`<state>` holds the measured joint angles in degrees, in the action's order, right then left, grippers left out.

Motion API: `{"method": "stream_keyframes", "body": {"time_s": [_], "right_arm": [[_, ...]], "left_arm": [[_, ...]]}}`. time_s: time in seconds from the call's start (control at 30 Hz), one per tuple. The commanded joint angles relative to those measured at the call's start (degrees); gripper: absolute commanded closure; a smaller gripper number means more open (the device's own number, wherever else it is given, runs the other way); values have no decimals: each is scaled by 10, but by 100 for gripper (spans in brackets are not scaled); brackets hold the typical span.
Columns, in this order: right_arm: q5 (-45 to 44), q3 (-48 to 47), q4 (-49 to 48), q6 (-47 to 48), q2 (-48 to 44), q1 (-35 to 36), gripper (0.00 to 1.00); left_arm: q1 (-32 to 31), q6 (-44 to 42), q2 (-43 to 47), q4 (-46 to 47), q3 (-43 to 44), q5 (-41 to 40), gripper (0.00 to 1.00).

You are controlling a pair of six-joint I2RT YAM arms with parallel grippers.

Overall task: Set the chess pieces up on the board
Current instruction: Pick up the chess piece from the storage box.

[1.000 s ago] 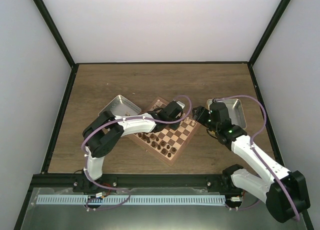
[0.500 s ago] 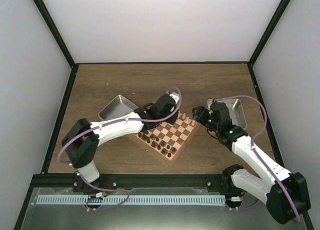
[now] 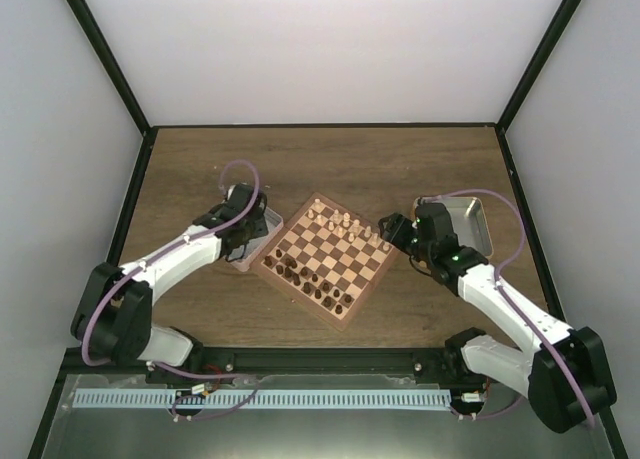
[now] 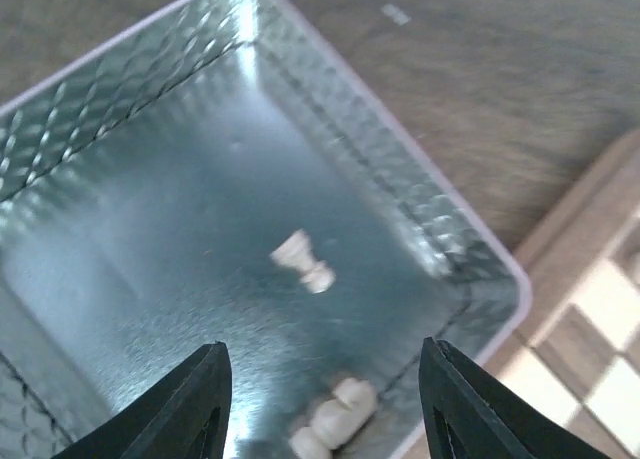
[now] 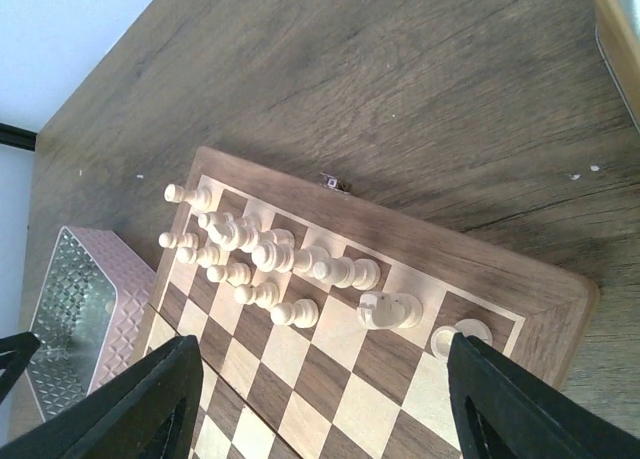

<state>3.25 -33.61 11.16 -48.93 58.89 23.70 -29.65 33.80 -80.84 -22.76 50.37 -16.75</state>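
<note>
The board (image 3: 326,262) lies turned like a diamond in the middle of the table. Light beige chess pieces (image 3: 345,223) stand along its far right side, and they stand in two rows, the front one only partly filled, in the right wrist view (image 5: 268,260). My left gripper (image 3: 243,241) hangs open over the left metal tray (image 3: 266,228). Its jaws (image 4: 323,354) are wide apart with nothing between them. Below them two light pieces lie on the tray floor, one (image 4: 303,261) in the middle and one (image 4: 331,418) near the corner. My right gripper (image 3: 396,229) hovers open and empty (image 5: 322,347) above the board's right corner.
Dark brown pieces (image 3: 305,280) stand along the board's near left side. A second metal tray (image 3: 470,224) sits at the right, behind the right gripper. The board's rim (image 4: 590,229) lies just beside the left tray's wall (image 4: 440,229).
My left arm has swung left from over the board's far corner to the left tray, and its jaws have opened. The right arm has stayed in place.
</note>
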Motion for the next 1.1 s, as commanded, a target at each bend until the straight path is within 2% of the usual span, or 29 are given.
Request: {"method": "stream_keyframes", "body": {"time_s": [0.0, 0.23, 0.47, 0.7, 0.87, 1.07], "right_arm": [[13, -21, -11, -1, 10, -5, 31], [13, -22, -6, 3, 8, -5, 31], [18, -22, -6, 3, 11, -5, 32], [24, -16, -10, 4, 15, -5, 32], [28, -15, -13, 5, 17, -5, 32], [29, -14, -14, 5, 14, -5, 32]], "left_arm": [[43, 43, -21, 12, -15, 62, 46], [100, 75, -102, 69, -13, 108, 47], [115, 108, -162, 116, 3, 133, 53], [116, 110, -195, 115, 17, 130, 57], [115, 112, -208, 93, 27, 131, 70], [116, 111, -199, 56, 29, 116, 70]]}}
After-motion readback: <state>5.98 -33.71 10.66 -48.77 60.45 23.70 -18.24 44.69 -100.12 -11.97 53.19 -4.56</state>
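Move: The pawn lying in the storage box is about 5 cm ahead of the left hand, 2 cm to its left and 9 cm below. A larger chess piece lies in the box too, some 4 cm nearer than the pawn and 2 cm to its right. The board's middle is about 17 cm right of the left hand and 3 cm back. From the right hand the pawn is roughly 30 cm left, level ahead, 12 cm lower. The left hand sinks some 8 cm into the storage box, easing 5 cm forward, fingers narrowing around the pawn. ##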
